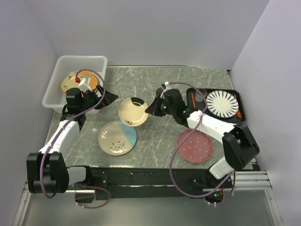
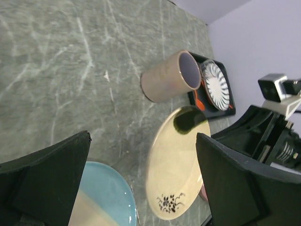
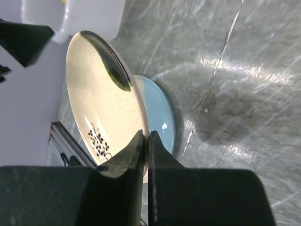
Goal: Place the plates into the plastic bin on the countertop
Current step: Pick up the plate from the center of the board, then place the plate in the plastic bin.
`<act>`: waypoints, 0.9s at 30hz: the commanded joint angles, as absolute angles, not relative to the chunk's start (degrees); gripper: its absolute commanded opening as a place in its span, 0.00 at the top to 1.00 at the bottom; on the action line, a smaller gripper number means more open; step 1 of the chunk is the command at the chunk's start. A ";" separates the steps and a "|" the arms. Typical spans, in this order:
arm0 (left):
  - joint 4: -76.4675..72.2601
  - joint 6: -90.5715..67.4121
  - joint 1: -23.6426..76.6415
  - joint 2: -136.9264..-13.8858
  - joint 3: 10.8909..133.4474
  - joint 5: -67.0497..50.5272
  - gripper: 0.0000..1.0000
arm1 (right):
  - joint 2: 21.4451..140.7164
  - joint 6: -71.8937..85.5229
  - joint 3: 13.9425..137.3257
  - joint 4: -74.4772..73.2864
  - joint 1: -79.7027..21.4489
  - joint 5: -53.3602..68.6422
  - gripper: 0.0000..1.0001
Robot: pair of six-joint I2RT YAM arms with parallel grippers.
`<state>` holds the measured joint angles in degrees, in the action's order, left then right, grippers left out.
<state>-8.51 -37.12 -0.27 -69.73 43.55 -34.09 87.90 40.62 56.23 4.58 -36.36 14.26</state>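
My right gripper (image 1: 149, 109) (image 3: 145, 136) is shut on the rim of the small cream floral plate (image 1: 133, 111) (image 3: 101, 94) (image 2: 176, 165), holding it tilted above the countertop (image 1: 155, 84). The left gripper (image 1: 110, 98) (image 2: 142, 141) stands wide open just left of that plate, facing it and holding nothing. Under and beside the held plate lies a cream-and-light-blue plate (image 1: 117, 137) (image 3: 162, 113) (image 2: 101, 197). A pink dotted plate (image 1: 194, 146) rests near the front right. The plastic bin (image 1: 82, 59) (image 3: 94, 16) sits at the back left with a cream plate (image 1: 66, 84) inside, partly hidden by the left arm.
A flat black tray (image 1: 237, 96) at the back right carries a white plate with black stripes (image 1: 222, 103) (image 2: 215, 84). A beige mug (image 2: 169, 77) stands upright by the tray. Pale lavender walls close in the left, back and right sides.
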 commanded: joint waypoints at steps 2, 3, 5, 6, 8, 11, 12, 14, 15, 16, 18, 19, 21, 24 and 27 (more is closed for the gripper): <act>-14.94 -37.79 2.98 -72.59 44.56 -42.18 0.01 | 82.54 39.90 55.81 6.15 -34.54 13.62 1.00; -15.03 -37.88 3.25 -73.03 44.56 -42.80 0.01 | 82.27 39.73 55.90 6.15 -34.45 13.62 1.00; -16.43 -38.32 4.47 -73.91 44.04 -44.11 0.01 | 81.74 39.64 55.99 6.07 -34.19 13.45 1.00; -17.13 -38.67 4.83 -74.09 43.77 -44.56 0.01 | 81.65 39.64 56.33 6.06 -34.19 13.45 1.00; -17.32 -38.85 5.97 -74.44 43.68 -44.82 0.01 | 81.48 39.73 56.60 5.89 -34.10 13.54 1.00; -16.44 -38.23 7.46 -74.44 43.59 -44.21 0.03 | 81.04 39.20 57.04 5.36 -34.02 13.27 1.00; -16.44 -38.06 7.64 -74.36 43.42 -44.03 0.04 | 81.12 39.03 57.56 4.93 -33.93 13.10 1.00; -16.61 -38.14 8.17 -74.09 42.80 -43.86 0.08 | 80.95 38.67 57.92 4.39 -33.75 13.27 1.00; -16.44 -37.97 8.35 -74.18 42.72 -44.03 0.09 | 80.77 38.85 57.83 4.39 -33.58 13.27 1.00; -16.35 -37.88 8.52 -74.53 42.80 -44.03 0.14 | 80.42 38.85 57.75 4.74 -33.40 13.18 1.00; -15.82 -37.18 9.23 -75.06 43.06 -44.56 0.20 | 80.07 38.93 57.66 4.83 -33.49 13.18 1.00; -15.47 -37.00 9.58 -75.41 43.41 -44.30 0.25 | 79.89 38.85 57.57 4.83 -33.40 13.10 1.00; -15.03 -36.48 10.46 -75.67 43.51 -43.86 0.29 | 79.72 38.93 57.74 4.66 -33.31 12.92 1.00; -13.11 -35.16 11.51 -76.38 44.29 -43.24 0.32 | 79.28 38.94 57.57 4.83 -33.31 13.01 1.00; -11.78 -34.19 12.48 -77.52 45.00 -42.01 0.37 | 79.19 39.02 57.66 5.01 -33.31 13.27 1.00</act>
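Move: The beige plate hangs in the air from the right fingers, which already pinch its right rim; its middle is about 8 cm to that hand's left, level fore and aft and some 2 cm lower. From the empty left hand, that middle lies roughly 10 cm to the right, 5 cm back and 6 cm lower. The blue-and-cream plate is about 14 cm back and 1 cm right of the left hand, 20 cm down; the bin is 8 cm ahead and 20 cm left. The left hand swings in towards the beige plate's free left rim, some 9 cm to the right with a smaller draw back of about 3.5 cm and a slight sinking, its wrist turning about 20 degrees clockwise, and on the later part its wide-open fingers close by about a third around the rim, without a clear grip yet. The right hand keeps its pinch on the opposite rim and holds the plate up for it, lifting it about 3 cm and easing it 2.5 cm to the right. ##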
